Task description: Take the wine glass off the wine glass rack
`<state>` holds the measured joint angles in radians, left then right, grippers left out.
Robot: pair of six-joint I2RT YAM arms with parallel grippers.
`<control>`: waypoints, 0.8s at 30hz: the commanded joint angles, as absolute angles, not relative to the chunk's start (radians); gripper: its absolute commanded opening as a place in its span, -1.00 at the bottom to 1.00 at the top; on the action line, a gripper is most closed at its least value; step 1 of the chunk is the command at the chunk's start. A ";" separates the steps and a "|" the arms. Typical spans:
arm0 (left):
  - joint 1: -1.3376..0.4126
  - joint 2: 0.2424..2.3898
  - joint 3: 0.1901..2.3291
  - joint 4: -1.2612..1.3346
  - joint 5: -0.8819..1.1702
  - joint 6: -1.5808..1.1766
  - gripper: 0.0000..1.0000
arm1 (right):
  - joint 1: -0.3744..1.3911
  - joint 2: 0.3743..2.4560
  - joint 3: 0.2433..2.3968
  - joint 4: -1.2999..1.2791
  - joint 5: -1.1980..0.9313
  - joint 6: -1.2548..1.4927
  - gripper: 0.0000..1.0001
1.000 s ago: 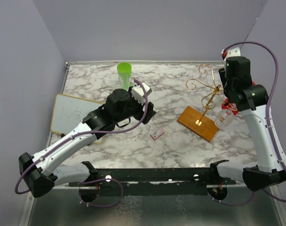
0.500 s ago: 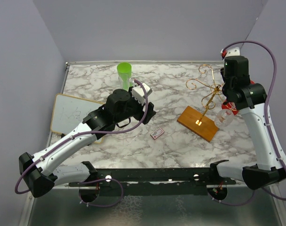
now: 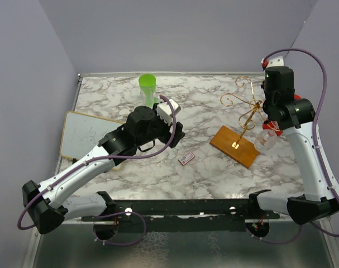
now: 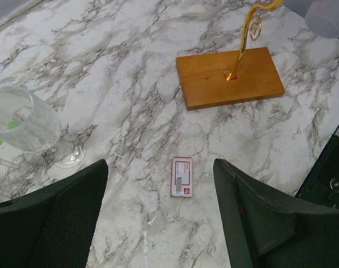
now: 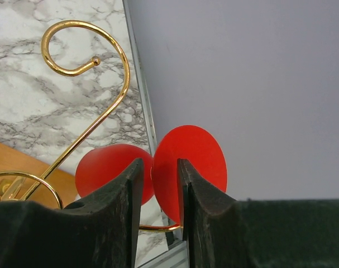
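The wine glass rack [image 3: 244, 114] is gold wire on a wooden base [image 3: 234, 146], also seen in the left wrist view [image 4: 229, 77]. A wine glass hangs upside down from its right arm, red bowl [image 3: 265, 139] low and red foot [image 5: 194, 162] on the wire. My right gripper [image 5: 159, 163] is at that foot. Its jaws stand narrowly apart with the red disc between them, a sliver of gap at the left finger. The stem is hidden. A gold scroll [image 5: 102, 120] curls to the left. My left gripper [image 4: 159, 167] hangs open over the table, holding nothing.
A small red and white card [image 4: 181, 176] lies under the left gripper. A clear glass [image 4: 24, 128] stands beside a green cup [image 3: 147, 86] at the back. A whiteboard [image 3: 82, 134] lies at the left edge. A second red rounded shape [image 5: 105, 167] shows behind the right gripper's left finger.
The right gripper's jaws have drawn closer together around the red foot. The right wrist has shifted only slightly. The left arm has not moved.
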<state>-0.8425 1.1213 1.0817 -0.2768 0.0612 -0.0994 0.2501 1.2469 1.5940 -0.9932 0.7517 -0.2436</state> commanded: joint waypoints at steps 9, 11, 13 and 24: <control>-0.851 1.117 1.071 -0.255 0.046 -0.090 0.57 | 0.256 1.238 1.605 -0.968 0.758 -0.241 -0.59; -0.851 1.118 1.070 -0.255 0.045 -0.089 0.57 | 0.256 1.236 1.611 -0.969 0.755 -0.240 -0.61; -0.851 1.118 1.071 -0.256 0.046 -0.091 0.57 | 0.256 1.235 1.615 -0.968 0.755 -0.244 -0.63; -0.853 1.118 1.068 -0.256 0.046 -0.091 0.57 | 0.256 1.228 1.626 -0.966 0.753 -0.255 -0.83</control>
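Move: Just ahead of the right fingertips, the red wine glass's foot disc has its middle some 2 cm ahead and 2 cm right of that hand, about level with it. The gold rack's hub is roughly 10 cm left, 2 cm back and 5 cm down; a clear glass hangs about 5 cm back, 4 cm left and 8 cm lower. From the left hand the red foot is around 38 cm right, 9 cm ahead and 7 cm higher. Closing steadily on the rim of the red glass's foot, the right fingers go from about a third open to nearly shut, one on the bowl side of the disc and the other on its outer face, so that they come to pinch it. The right hand itself stays in place without turning. ##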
